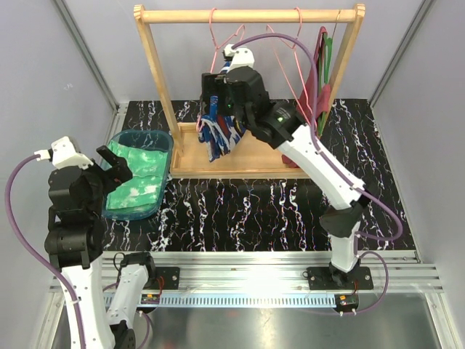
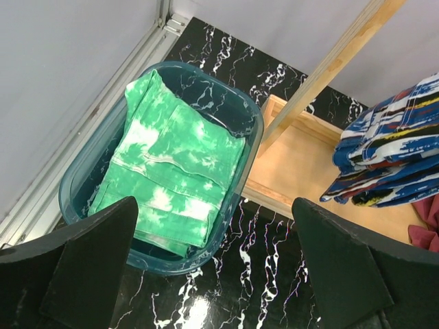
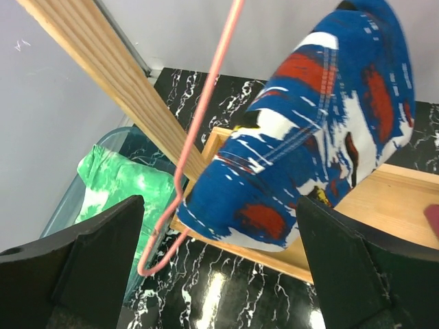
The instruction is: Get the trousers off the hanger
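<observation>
The dark blue trousers with red and white patches hang folded over a pink hanger on the wooden rack. In the right wrist view the blue trousers and the hanger's lower bend sit just ahead of my right gripper. Its jaws are open wide and grip nothing. In the top view the right gripper is at the top of the cloth. The mint green trousers lie folded in a teal bin. My left gripper hovers open beside it.
More pink hangers hang to the right, with a dark red garment and a green garment by the right post. The rack's wooden base tray lies on the black marbled table. The teal bin touches its left side.
</observation>
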{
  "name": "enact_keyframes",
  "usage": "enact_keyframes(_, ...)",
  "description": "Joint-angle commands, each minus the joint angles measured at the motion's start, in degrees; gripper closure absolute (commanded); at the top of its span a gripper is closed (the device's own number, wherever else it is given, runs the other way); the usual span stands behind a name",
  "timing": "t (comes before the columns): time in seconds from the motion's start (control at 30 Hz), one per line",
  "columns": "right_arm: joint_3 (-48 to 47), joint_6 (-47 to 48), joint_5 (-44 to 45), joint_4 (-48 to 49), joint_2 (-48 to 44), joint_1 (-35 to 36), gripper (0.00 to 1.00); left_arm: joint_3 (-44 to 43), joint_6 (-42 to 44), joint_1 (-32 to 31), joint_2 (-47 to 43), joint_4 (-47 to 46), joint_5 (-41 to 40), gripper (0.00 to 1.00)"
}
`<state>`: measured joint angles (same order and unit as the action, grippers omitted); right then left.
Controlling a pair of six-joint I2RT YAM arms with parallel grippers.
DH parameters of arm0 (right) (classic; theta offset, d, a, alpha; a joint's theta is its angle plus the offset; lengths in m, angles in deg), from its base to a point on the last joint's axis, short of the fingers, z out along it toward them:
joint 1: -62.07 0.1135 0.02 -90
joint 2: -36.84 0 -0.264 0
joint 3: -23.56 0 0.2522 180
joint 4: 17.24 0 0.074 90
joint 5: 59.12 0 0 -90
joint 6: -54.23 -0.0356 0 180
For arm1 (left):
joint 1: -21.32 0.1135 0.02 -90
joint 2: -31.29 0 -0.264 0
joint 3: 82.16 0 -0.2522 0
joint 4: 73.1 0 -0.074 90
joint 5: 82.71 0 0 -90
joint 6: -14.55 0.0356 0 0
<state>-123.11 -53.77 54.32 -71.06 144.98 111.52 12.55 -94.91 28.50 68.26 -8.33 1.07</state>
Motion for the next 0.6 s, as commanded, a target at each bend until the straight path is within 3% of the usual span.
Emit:
enact_keyframes(0.0, -6.9, 1.5, 2.4, 0.8, 4.8, 1.7, 0.0, 0.7, -0.1, -0.1, -0.1, -2.5, 1.2, 0.01)
enact_keyframes(0.13, -21.2, 5.5, 6.5, -5.1, 14.3, 3.6, 0.05, 1.4, -0.2, -0.1, -0.7, -2.9, 1.5, 0.01)
enact_keyframes(0.2, -22.0, 7.2, 8.8, -5.6, 15.3, 4.0, 0.11, 1.4, -0.1, -0.1, -0.6, -3.1, 1.5, 0.01)
enact_keyframes(0.3, -18.8, 8.1, 12.2, -4.7, 13.9, 4.0, 0.31, 1.5, 0.0, -0.1, -0.6, -2.9, 1.8, 0.01)
enact_keyframes(0.33, -16.8, 8.2, 12.9, -4.4, 12.6, 4.0, 0.44, 1.6, 0.0, 0.0, -0.6, -2.9, 1.8, 0.01)
enact_keyframes(0.4, -15.0, 8.6, 13.6, -3.3, 11.2, 3.9, 0.55, 1.8, 0.0, -0.1, -0.6, -3.2, 2.4, 0.01)
enact_keyframes(0.57, -10.5, 9.9, 13.7, -0.6, 7.5, 3.9, 0.73, 2.5, -0.1, -0.1, -0.7, -3.6, 3.2, 0.01)
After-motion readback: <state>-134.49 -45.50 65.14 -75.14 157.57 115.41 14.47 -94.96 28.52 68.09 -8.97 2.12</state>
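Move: The near lower end of the blue trousers' hanger is my right hand's target, about 2 cm ahead, 4 cm left and 3 cm below. The blue trousers hang some 6 cm ahead, 6 cm right and 6 cm below that hand; the rack's left post stands roughly 5 cm ahead, 13 cm left, at its height. From my left hand, this hanger end is about 20 cm ahead, 16 cm right and 3 cm higher. My right hand carries on left and a little forward, wide open, until its fingers are round the near side of the pink hanger. About 5 cm out it turns back some 2 cm to the right, sinking roughly 4 cm in all while the wrist rolls about 15 degrees, left side down, and the fingers close most of the way, bringing the hanger side between the pads. ##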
